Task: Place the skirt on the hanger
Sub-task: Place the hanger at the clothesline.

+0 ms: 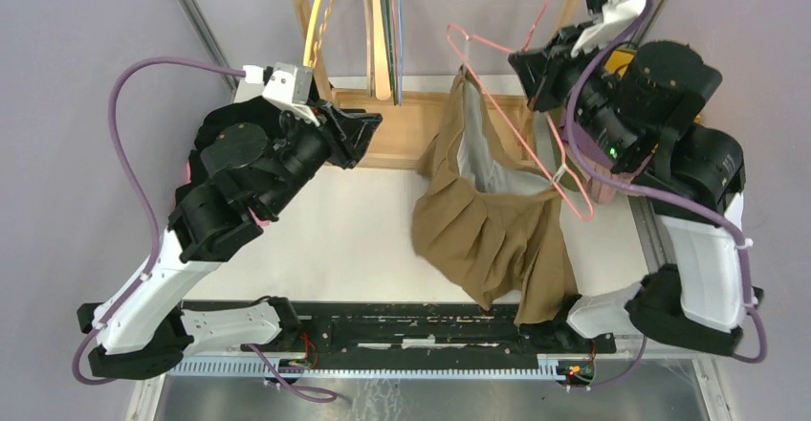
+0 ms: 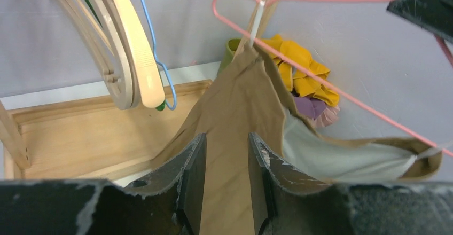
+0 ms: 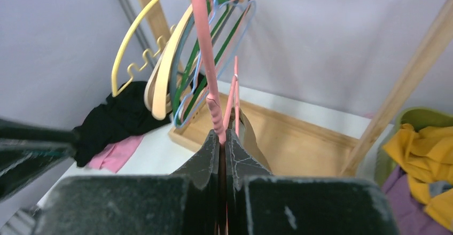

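A brown pleated skirt (image 1: 488, 220) with a pale lining hangs from a pink wire hanger (image 1: 478, 41), one waist corner fixed near the hanger's left end by a white clip (image 2: 256, 21). Its hem hangs clear of the table. My right gripper (image 1: 526, 67) is raised at the back right and shut on the hanger's neck (image 3: 207, 59). My left gripper (image 1: 371, 139) stands open just left of the skirt and apart from it. In the left wrist view the skirt (image 2: 240, 101) shows beyond the gap between the fingers (image 2: 195, 160), and nothing lies between them.
A wooden rack (image 1: 411, 129) at the back carries several hangers (image 1: 383, 29). Yellow and purple clothes (image 2: 304, 69) lie in a green basket (image 3: 422, 120) at the back right. Black and pink garments (image 3: 115, 123) lie at the back left.
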Controlling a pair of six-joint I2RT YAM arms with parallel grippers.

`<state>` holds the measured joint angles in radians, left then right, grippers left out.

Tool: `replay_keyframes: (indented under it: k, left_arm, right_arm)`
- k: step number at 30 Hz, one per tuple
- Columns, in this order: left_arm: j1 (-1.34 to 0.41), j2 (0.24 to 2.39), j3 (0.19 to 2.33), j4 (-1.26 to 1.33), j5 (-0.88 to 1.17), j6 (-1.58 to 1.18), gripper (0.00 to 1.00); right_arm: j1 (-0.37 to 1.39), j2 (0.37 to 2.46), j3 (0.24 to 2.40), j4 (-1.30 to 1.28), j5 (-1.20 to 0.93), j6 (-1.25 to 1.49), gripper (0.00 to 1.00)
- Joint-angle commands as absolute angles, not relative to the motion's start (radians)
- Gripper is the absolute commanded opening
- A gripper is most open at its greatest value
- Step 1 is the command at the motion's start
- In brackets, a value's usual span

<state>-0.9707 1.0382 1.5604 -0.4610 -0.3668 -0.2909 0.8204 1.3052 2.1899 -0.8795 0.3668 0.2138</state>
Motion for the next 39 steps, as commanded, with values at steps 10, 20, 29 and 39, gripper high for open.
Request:
replay_keyframes:
  k: [10, 20, 29, 39]
  left_arm:
    - [-0.972, 1.023, 1.574, -0.575, -0.399, -0.315, 0.40]
    - [-0.972, 1.071, 1.551, -0.563, -0.374, -0.287, 0.39]
    - [-0.971, 1.072, 1.459, -0.491, -0.356, -0.279, 0.37]
    - [-0.972, 1.075, 1.399, -0.457, -0.364, -0.275, 0.36]
  right_arm:
    - [0.627, 1.555, 2.519, -0.741, 0.360, 0.201, 0.01]
    - [0.486, 1.752, 2.621, -0.507, 0.218, 0.308, 0.01]
    - [0.367, 1.896, 2.628, -0.229, 0.124, 0.451, 0.01]
    - [0.292, 2.013, 2.624, -0.125, 0.081, 0.540, 0.01]
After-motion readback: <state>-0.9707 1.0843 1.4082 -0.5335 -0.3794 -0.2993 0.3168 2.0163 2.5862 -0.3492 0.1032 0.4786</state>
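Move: The clothesline, a wooden rod, crosses about 31 cm straight ahead of the right hand and some 3 cm higher; this hand already grips the pink hanger at its neck. The brown skirt hangs from the hanger, its middle about 22 cm below the right hand and 3 cm back, 3 cm left. The other hangers lie some 28 cm ahead, 17 cm left and 8 cm below. From the empty left hand that spot on the rod is about 34 cm ahead, 20 cm right, 9 cm up. The pink hanger, still pinched at its neck, travels almost straight forward some 29 cm to the clothesline rod, its hook carried over the top; the right hand lifts about 3 cm first, then settles back to its starting height. The right wrist turns about 12 degrees clockwise and rolls, left side rising, nearly 20. The left hand, empty and part open, mostly sinks, by 10 cm. ##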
